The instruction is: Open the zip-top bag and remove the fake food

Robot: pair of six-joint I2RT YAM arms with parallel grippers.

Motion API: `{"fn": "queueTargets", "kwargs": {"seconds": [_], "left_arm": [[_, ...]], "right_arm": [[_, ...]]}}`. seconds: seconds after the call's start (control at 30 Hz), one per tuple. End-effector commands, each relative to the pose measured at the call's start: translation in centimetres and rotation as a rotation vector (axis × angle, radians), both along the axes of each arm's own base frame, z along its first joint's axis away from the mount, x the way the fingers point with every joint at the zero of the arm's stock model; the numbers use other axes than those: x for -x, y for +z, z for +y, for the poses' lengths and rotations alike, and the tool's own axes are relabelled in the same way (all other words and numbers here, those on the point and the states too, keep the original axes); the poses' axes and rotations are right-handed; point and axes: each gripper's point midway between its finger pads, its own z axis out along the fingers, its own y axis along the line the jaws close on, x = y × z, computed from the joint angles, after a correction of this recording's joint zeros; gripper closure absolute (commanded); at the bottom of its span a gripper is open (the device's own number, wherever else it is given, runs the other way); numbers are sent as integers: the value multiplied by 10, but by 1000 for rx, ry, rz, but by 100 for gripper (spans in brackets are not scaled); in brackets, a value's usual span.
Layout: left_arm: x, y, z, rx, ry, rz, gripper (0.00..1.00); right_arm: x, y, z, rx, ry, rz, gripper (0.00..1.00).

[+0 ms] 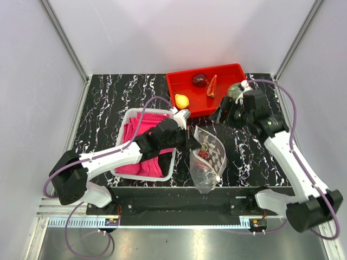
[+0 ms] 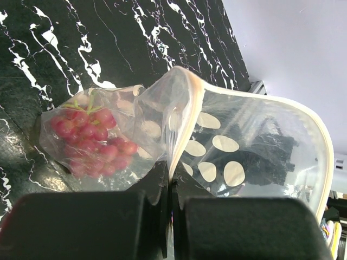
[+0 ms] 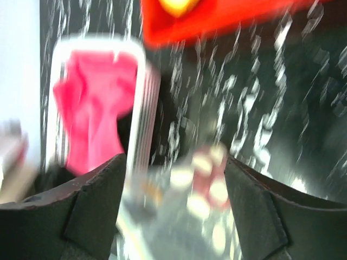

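Note:
The zip-top bag (image 1: 210,162), clear with pale dots, is lifted off the black marble table, its mouth open. Purple-red grapes (image 1: 205,153) lie inside it. My left gripper (image 1: 189,142) is shut on the bag's zip rim; in the left wrist view the gripper (image 2: 171,181) pinches the rim of the bag (image 2: 244,146), with the grapes (image 2: 92,141) to its left. My right gripper (image 1: 223,115) is open and empty above the bag's mouth. The blurred right wrist view shows its gripper (image 3: 174,160) wide apart over the bag (image 3: 200,189). The lemon (image 1: 182,101), dark red fruit (image 1: 200,80) and watermelon slice (image 1: 212,86) lie in the red tray. The green melon (image 1: 236,90) is at the tray's right end.
The red tray (image 1: 179,78) stands at the back centre-right. A white basket (image 1: 129,116) of pink cloth (image 1: 143,130) sits left of the bag, under my left arm. White walls close the table on three sides.

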Motion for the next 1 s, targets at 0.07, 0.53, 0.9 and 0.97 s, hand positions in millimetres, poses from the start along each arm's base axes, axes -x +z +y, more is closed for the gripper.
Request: {"fn": "queueTargets", "kwargs": {"seconds": [0.07, 0.53, 0.9, 0.97], "left_arm": [[-6, 30, -8, 98, 16, -55, 100], [-10, 27, -16, 90, 18, -47, 100], [-10, 20, -26, 61, 34, -39, 100], [-10, 19, -29, 58, 35, -35, 100]], "right_arm": [[87, 30, 30, -125, 226, -35, 27], [138, 22, 59, -109, 400, 64, 56], [114, -59, 48, 26, 231, 226, 82], [108, -67, 44, 51, 183, 228, 82]]}}
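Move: The fake grapes sit in the bag about 8 cm back, 7 cm left and some 15 cm below the right hand; from the left hand they lie about 3 cm ahead, 4 cm right and 9 cm down. The bag rim pinched by the left hand is about 11 cm back and 11 cm left of the right hand, 6 cm lower. In the red bin, the lemon is some 17 cm ahead and 16 cm left of the right hand, the pumpkin about 21 cm ahead and 8 cm right, both roughly 15 cm below. Coming away from the red bin, the right hand sweeps back about 12 cm and some 5 cm left in an arc towards the bag's mouth, first rising about 6 cm and then, with the backward travel done, sinking some 12 cm at the mouth above the grapes, while its wide-open fingers close to a narrow gap and the wrist turns counter-clockwise and ends tipped farther down, each by some 15 degrees. The left hand keeps its pinch on the rim, holding the mouth open and drifting only about 1.5 cm to the right. ##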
